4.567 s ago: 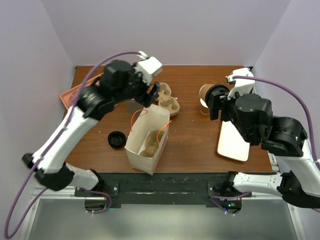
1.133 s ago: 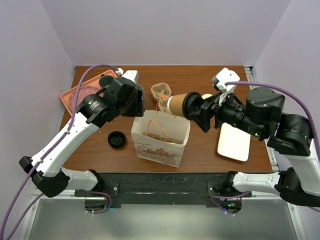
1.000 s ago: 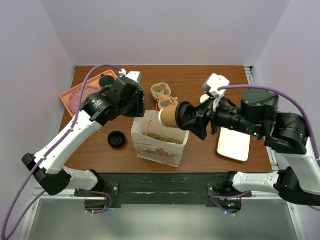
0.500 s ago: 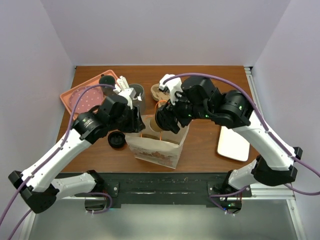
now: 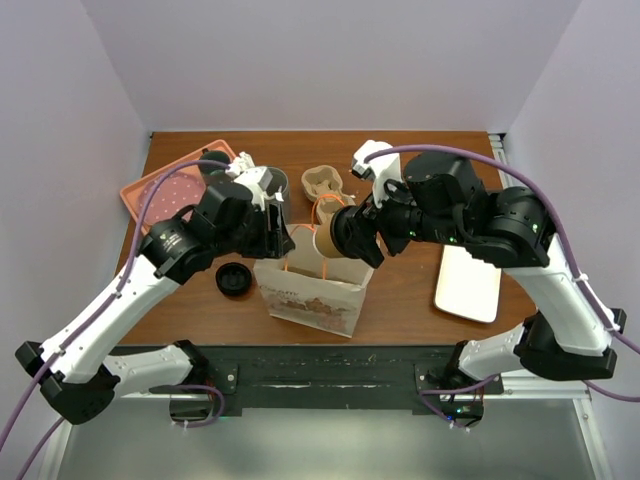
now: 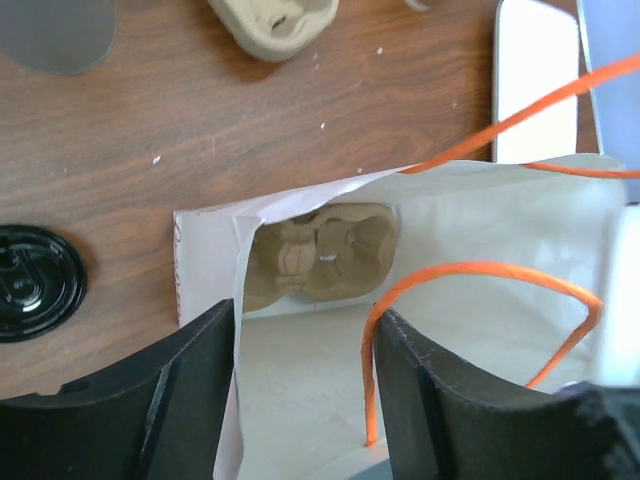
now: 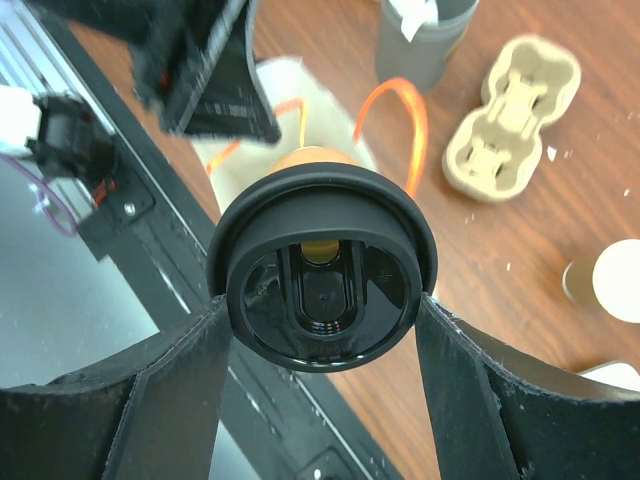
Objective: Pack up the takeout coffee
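Note:
The takeout coffee (image 5: 326, 243) is a tan cup with a black lid (image 7: 322, 295). My right gripper (image 5: 347, 238) is shut on it by the lid and holds it over the mouth of the white paper bag (image 5: 312, 292). In the left wrist view a cardboard cup carrier (image 6: 320, 252) lies at the bottom of the bag. My left gripper (image 6: 305, 322) is open at the bag's left rim (image 5: 270, 250). The bag's wall edge runs along one of its fingers (image 6: 190, 390), and an orange handle (image 6: 470, 275) stands by the other.
A second cup carrier (image 5: 325, 182) sits behind the bag, beside a grey tumbler (image 7: 420, 40). A loose black lid (image 5: 232, 279) lies left of the bag. A pink tray (image 5: 150, 195) is at the far left. A white plate (image 5: 467, 283) is at the right. Another cup (image 7: 610, 282) stands further back.
My right arm has swung the coffee left from beside the bag to over its mouth. The left gripper has come down to the bag's left rim, and the bag has shifted slightly.

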Robot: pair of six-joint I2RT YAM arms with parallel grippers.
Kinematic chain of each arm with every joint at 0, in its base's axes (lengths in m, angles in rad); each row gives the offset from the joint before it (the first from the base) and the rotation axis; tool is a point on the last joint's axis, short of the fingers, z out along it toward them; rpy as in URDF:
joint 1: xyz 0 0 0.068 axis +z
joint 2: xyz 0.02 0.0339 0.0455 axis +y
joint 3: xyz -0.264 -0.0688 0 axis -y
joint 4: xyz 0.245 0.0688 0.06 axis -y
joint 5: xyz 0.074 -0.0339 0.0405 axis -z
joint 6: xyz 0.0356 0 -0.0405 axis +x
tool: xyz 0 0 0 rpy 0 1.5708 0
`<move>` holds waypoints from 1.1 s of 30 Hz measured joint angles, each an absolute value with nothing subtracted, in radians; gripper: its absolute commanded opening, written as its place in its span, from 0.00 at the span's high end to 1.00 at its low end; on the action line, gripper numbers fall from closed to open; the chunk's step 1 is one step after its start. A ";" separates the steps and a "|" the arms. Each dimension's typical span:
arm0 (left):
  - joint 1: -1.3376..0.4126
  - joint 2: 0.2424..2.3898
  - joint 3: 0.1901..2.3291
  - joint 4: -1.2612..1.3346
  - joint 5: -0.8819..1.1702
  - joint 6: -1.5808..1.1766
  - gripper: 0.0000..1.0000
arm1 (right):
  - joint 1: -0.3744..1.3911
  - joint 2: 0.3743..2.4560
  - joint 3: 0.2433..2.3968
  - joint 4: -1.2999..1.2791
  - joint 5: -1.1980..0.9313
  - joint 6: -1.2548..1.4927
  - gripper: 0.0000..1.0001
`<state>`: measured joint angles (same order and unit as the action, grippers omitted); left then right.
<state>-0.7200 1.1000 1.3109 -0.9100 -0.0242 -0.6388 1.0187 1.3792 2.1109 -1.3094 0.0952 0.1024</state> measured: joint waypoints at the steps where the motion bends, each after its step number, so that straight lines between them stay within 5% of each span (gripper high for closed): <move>1: -0.720 1.106 1.332 -0.914 -0.027 -0.633 0.38 | 1.019 1.378 2.101 -1.314 0.095 0.105 0.91; 33: -0.720 1.270 1.595 -1.055 -0.235 -0.556 0.37 | 1.019 1.303 2.104 -1.340 0.104 0.100 0.91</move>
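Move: The paper bag's middle lies some 6 cm right of the left hand, 4 cm back and 13 cm below, with the open fingers at its left rim. A black lid lies about 14 cm left of that hand and 2 cm back, and the empty cup carrier 18 cm ahead and 10 cm right, both on the table. From the right hand, which already holds the lidded cup, the bag's middle is about 6 cm left, level fore and aft, and 28 cm below. The lidded cup, still gripped by its lid in the right hand, dips about 2 cm over the bag's mouth, then climbs some 3 cm while easing right and a little back. The left hand, fingers staying open, comes off the bag's left rim and its near handle: up about 5 cm, partly back down, then forward and slightly left, its left side rolling up some 10 degrees. ##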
